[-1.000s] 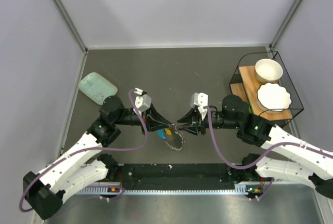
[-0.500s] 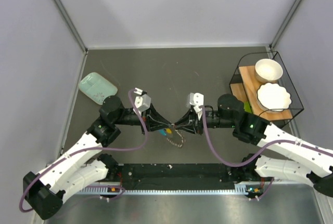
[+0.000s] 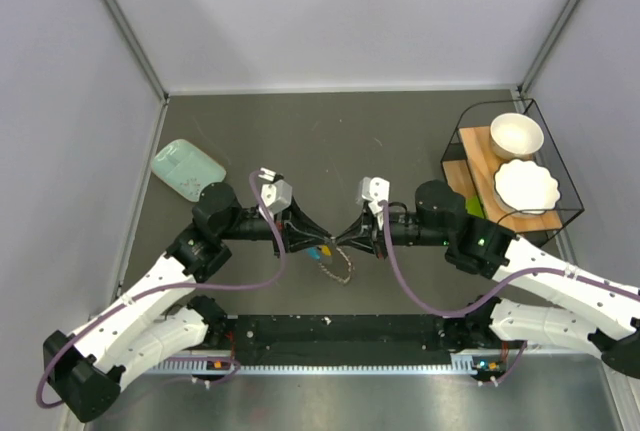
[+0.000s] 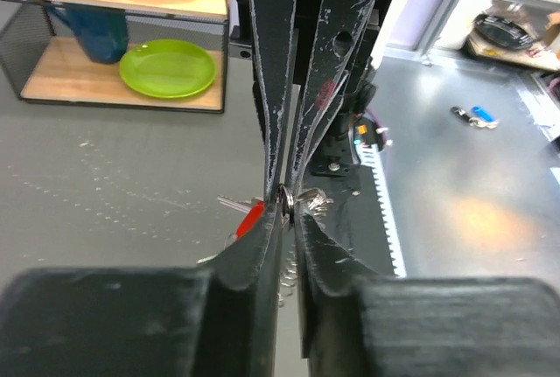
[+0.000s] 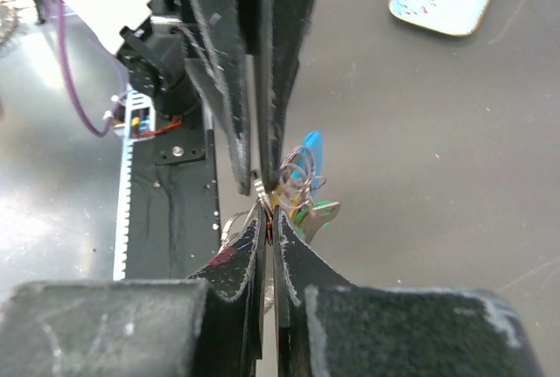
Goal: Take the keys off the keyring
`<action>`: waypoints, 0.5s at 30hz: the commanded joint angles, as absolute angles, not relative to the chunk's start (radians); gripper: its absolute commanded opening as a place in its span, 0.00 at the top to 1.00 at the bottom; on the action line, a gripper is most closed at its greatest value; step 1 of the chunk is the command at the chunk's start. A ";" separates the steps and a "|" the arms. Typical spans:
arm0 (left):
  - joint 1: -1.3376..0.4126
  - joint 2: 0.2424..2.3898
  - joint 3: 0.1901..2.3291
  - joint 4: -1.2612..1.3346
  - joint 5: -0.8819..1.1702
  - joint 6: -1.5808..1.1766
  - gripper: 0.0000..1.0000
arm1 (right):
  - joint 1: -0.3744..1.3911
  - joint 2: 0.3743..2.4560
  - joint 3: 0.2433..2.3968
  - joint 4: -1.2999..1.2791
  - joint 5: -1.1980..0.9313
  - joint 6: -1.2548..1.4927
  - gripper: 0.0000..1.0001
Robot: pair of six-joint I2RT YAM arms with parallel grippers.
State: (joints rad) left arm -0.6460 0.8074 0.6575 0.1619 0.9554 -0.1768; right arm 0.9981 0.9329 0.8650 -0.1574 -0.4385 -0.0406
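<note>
The keys (image 3: 316,251) hang as a bunch between my two gripper tips at the table's middle, with a thin chain (image 3: 340,269) trailing below. My left gripper (image 3: 326,242) is shut on a metal split ring (image 4: 285,202) of the keyring; a red key (image 4: 251,218) shows just left of it. My right gripper (image 3: 346,239) faces it tip to tip and is shut on the edge of the same split ring. A blue head (image 5: 309,151), wire rings (image 5: 296,168) and a green head (image 5: 308,213) hang beside its tips. No pale fan-shaped piece shows.
A mint-green flat box (image 3: 186,170) lies at the far left. A wire rack (image 3: 476,151) at the right holds a white bowl (image 3: 516,135), a white scalloped plate (image 3: 526,186) and a green plate (image 4: 167,68). A black rail (image 3: 340,329) runs along the near edge.
My right gripper has closed on the split ring, its arm barely moving. The chain has drawn in a little. The left arm has barely moved.
</note>
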 commanded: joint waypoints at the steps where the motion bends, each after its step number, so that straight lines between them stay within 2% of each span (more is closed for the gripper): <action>1: -0.644 0.814 0.742 0.062 0.879 -0.092 0.72 | 0.986 0.949 0.955 -0.222 -0.347 -0.054 1.00; 6: -0.644 0.834 0.811 -0.100 0.821 -0.037 0.62 | 0.988 1.020 1.087 -0.437 -0.261 -0.071 1.00; 7: -0.644 0.834 0.816 -0.104 0.827 -0.034 0.52 | 0.988 1.041 1.103 -0.454 -0.262 -0.072 1.00; 8: -0.643 0.834 0.818 -0.107 0.834 -0.025 0.49 | 0.988 1.051 1.118 -0.469 -0.271 -0.074 1.00; 15: -0.644 0.848 0.838 -0.138 0.816 -0.029 0.48 | 0.988 1.152 1.293 -0.632 -0.324 -0.064 1.00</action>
State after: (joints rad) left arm -0.6468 0.8356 0.7845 -0.1165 0.8421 -0.0444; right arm 0.9981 1.1175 1.1625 -0.5575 -0.2924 -0.0635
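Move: The keyring sits between the two sets of facing fingertips: about 1 cm to the right of the left hand's point and 1 cm to the left of the right hand's, level with both. Its blue tag hangs roughly 3 cm left of the left hand and 5 cm below it. The coil loops some 2 cm back, 2 cm to the right and 7 cm below that same hand. The left fingers open off the keyring to about half width, letting go as that hand eases some 2 cm forward, while the right fingers stay shut and keep their pinch. The right hand carries the ring about 2.5 cm forward and first nearly 2 cm down, then rises a little, its fingers tipping downward about 15 degrees. ##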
